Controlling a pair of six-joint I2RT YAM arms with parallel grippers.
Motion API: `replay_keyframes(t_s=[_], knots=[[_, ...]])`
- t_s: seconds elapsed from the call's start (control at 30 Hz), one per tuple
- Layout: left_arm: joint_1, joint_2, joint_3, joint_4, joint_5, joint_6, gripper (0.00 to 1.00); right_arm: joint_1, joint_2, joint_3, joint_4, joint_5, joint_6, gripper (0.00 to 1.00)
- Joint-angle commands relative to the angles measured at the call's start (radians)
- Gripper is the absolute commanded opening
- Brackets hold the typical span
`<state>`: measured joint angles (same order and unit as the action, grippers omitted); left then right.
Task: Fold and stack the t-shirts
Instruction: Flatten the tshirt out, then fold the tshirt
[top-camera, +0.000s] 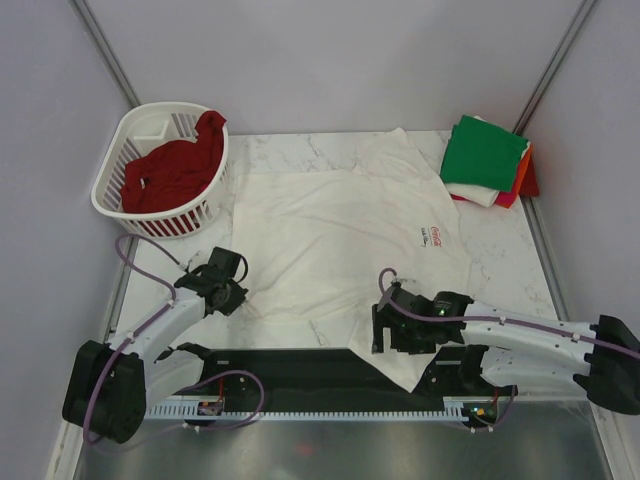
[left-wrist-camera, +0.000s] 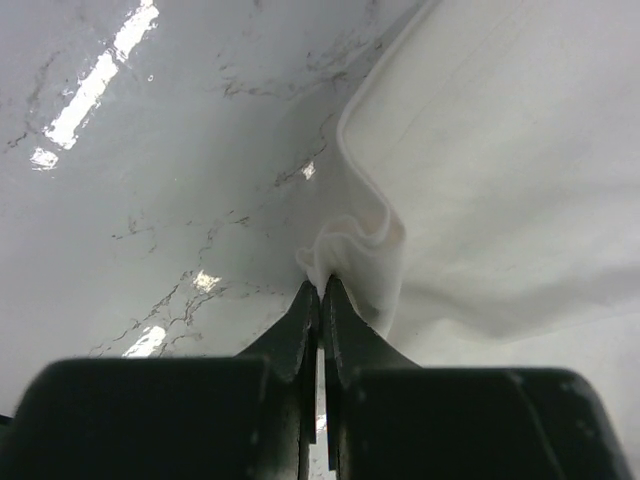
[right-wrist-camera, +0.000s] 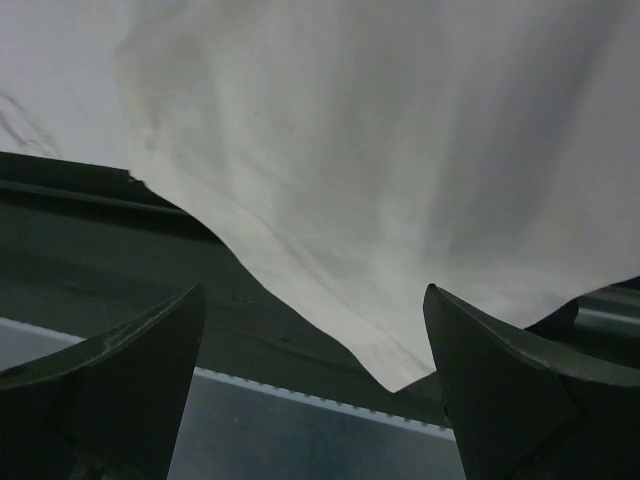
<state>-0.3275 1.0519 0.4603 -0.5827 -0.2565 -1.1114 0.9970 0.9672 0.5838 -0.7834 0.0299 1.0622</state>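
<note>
A white t-shirt (top-camera: 340, 235) with a small red Coca-Cola print lies spread flat on the marble table. My left gripper (top-camera: 226, 287) sits at its left edge, shut on a bunched fold of the hem (left-wrist-camera: 345, 245); in the left wrist view the left gripper (left-wrist-camera: 322, 285) has its jaws pressed together on white cloth. My right gripper (top-camera: 385, 335) hovers open over the shirt's near sleeve (right-wrist-camera: 400, 250), which hangs over the table's front. Folded t-shirts (top-camera: 487, 155), green on top, are stacked at the back right. A dark red t-shirt (top-camera: 175, 170) lies in the basket.
The white slatted basket (top-camera: 150, 125) stands at the back left. A black strip (top-camera: 300, 365) and a toothed rail run along the near edge between the arm bases. Grey walls close in the table on three sides.
</note>
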Motion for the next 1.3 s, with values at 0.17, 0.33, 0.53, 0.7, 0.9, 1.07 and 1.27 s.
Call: replay_keyframes(t_s=[0.17, 0.33, 0.53, 0.7, 0.9, 1.07, 1.27], knots=[[-0.002, -0.056, -0.051, 0.050, 0.017, 0.047, 0.02, 0.206, 0.071, 0.068, -0.186, 0.248, 0.183, 0.92], [-0.002, -0.078, -0.071, 0.050, 0.026, 0.044, 0.02, 0.372, 0.123, 0.022, -0.151, 0.216, 0.287, 0.77], [-0.002, -0.104, -0.075, 0.047, 0.034, 0.047, 0.02, 0.493, 0.130, -0.024, -0.116, 0.193, 0.371, 0.67], [-0.002, -0.102, -0.080, 0.047, 0.036, 0.054, 0.02, 0.493, 0.081, -0.116, -0.047, 0.153, 0.387, 0.56], [-0.002, -0.089, -0.077, 0.047, 0.034, 0.055, 0.02, 0.493, 0.110, -0.159, 0.033, 0.123, 0.351, 0.33], [-0.002, -0.085, -0.080, 0.047, 0.034, 0.058, 0.02, 0.493, 0.163, -0.144, 0.050, 0.126, 0.318, 0.05], [-0.002, -0.125, -0.069, 0.029, 0.066, 0.070, 0.02, 0.493, 0.166, -0.004, -0.117, 0.249, 0.292, 0.00]])
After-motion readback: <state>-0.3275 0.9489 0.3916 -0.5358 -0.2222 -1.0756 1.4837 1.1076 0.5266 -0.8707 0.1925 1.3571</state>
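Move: The shirt's loose corner hangs over the front table edge about 9 cm behind my open right hand, some 3 cm to its right and 5 cm below. The table edge runs roughly 3 cm behind that hand and 5 cm below it; the red shirt logo lies about 20 cm ahead and 11 cm to the right, also 5 cm lower. From my left hand, shut on the near left corner, the hanging corner is about 16 cm back and 33 cm right, about 1 cm lower. I draw my right hand back about 7 cm and down some 4 cm, drifting a little right, past the table edge to the hanging corner, rolling the wrist about 15 degrees so its left side dips. The fingers narrow on the way, then shut and pinch the cloth just in from the tip. My left hand stays put and keeps its pinch on the near left corner. ##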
